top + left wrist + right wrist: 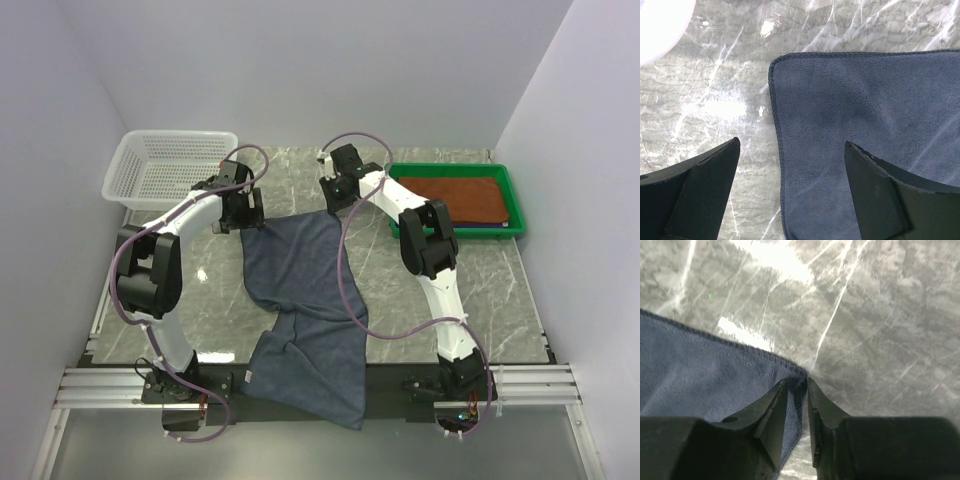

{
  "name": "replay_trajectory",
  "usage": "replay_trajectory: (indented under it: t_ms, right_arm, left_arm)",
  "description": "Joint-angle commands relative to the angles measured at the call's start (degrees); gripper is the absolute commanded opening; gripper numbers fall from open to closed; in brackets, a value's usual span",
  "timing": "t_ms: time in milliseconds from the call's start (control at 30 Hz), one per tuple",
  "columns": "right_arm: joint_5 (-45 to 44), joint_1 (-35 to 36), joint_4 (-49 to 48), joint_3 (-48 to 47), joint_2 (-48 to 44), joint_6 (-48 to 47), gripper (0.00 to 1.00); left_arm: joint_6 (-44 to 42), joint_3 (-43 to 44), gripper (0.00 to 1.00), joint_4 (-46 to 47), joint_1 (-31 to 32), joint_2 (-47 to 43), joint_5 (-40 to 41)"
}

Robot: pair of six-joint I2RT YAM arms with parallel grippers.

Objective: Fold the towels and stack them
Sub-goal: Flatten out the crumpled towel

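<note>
A grey-blue towel [300, 280] lies spread on the marble table, and its near end hangs crumpled over the front edge. My left gripper [245, 215] hovers over the towel's far left corner. In the left wrist view this gripper [792, 142] is open, one finger over bare table, the other over the towel [865, 100], its hemmed edge between them. My right gripper [335, 200] is at the far right corner. In the right wrist view its jaws [797, 380] are closing on that corner of the towel [700, 370]. A rust-brown towel [450, 198] lies folded flat in the tray.
A green tray [515, 200] sits at the back right, holding the rust-brown towel. A white mesh basket [170, 165] stands at the back left, near my left arm. White walls close in the table on three sides.
</note>
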State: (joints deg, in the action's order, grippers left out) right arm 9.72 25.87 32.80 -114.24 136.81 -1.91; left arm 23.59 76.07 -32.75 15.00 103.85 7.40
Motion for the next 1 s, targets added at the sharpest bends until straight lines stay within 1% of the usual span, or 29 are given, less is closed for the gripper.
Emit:
replay_trajectory:
  t_ms: [0,67,100,133,167,200,267,333,467,633,667,833,967]
  right_arm:
    - [0.13,-0.11,-0.89,-2.84,2.05,1.03,0.27]
    - [-0.22,-0.03,-0.89,-2.48,2.14,1.3,0.23]
    - [-0.4,-0.11,-1.33,-2.22,1.97,1.38,0.18]
    - [-0.66,-0.12,-1.59,-1.18,1.79,1.39,0.16]
    - [-1.71,-0.2,-2.03,-0.47,1.01,1.47,0.12]
    - [-2.07,-0.29,-2.73,0.23,0.48,1.47,0.04]
    - [-2.16,-0.99,-3.7,2.61,-1.45,1.65,0.0]
    - [-1.72,-1.61,-4.76,4.54,-2.6,1.56,0.0]
    - [-1.98,-2.05,-5.02,6.3,-4.18,0.42,0.0]
    - [-0.49,-1.96,-5.46,7.88,-4.71,0.42,0.0]
    - [-0.4,-1.96,-5.55,8.06,-4.89,0.51,0.0]
    - [0.22,-1.96,-6.52,9.82,-5.68,0.42,0.0]
    - [0.65,-1.96,-6.51,10.26,-5.94,0.24,0.0]
  left_arm:
    - [-0.57,0.65,0.9,0.85,-0.24,0.73,0.6]
    - [-0.48,0.92,0.9,0.85,-0.33,1.17,0.69]
    - [-0.48,1.01,0.89,0.85,-0.33,1.61,0.6]
    - [-0.39,1.18,0.89,0.85,-0.41,1.79,0.6]
    - [-0.3,1.36,0.89,0.94,-0.68,2.05,0.43]
    - [-0.22,1.62,0.88,0.76,-0.85,2.58,-0.1]
    - [0.57,2.85,0.87,0.5,-1.64,3.28,-0.8]
    - [1.19,4.25,0.85,0.32,-2.17,4.16,-2.12]
    - [2.24,7.24,0.77,-0.12,-3.05,6.36,-2.21]
    - [2.77,12.07,0.69,-0.73,-3.84,11.37,-2.83]
    - [2.69,12.6,0.62,-0.82,-3.93,11.98,-2.83]
    - [1.46,15.94,0.59,-2.75,-4.02,15.24,-3.62]
    - [1.19,15.51,0.51,-2.23,-4.89,15.41,-3.71]
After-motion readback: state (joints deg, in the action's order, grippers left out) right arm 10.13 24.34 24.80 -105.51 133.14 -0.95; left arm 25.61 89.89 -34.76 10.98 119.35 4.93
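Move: The towel's far left corner lies about 5 cm ahead of my left hand, 2 cm to its left and 5 cm below. The white basket is roughly 14 cm ahead and 17 cm left of that hand. My right hand's open fingers already straddle the far right corner, about 1 cm ahead and 1 cm below; the green bin is some 28 cm to its right and 2 cm farther out. I shut my right fingers on the towel's far right corner and, keeping the pinch, draw it a little over 1 cm to the right. Meanwhile my left hand sinks, reaches forward about 5 cm to the far left corner, then sinks again to some 4 cm lower in all, nudging the white basket and closing to about half open around the towel's left edge, not yet pinching. ##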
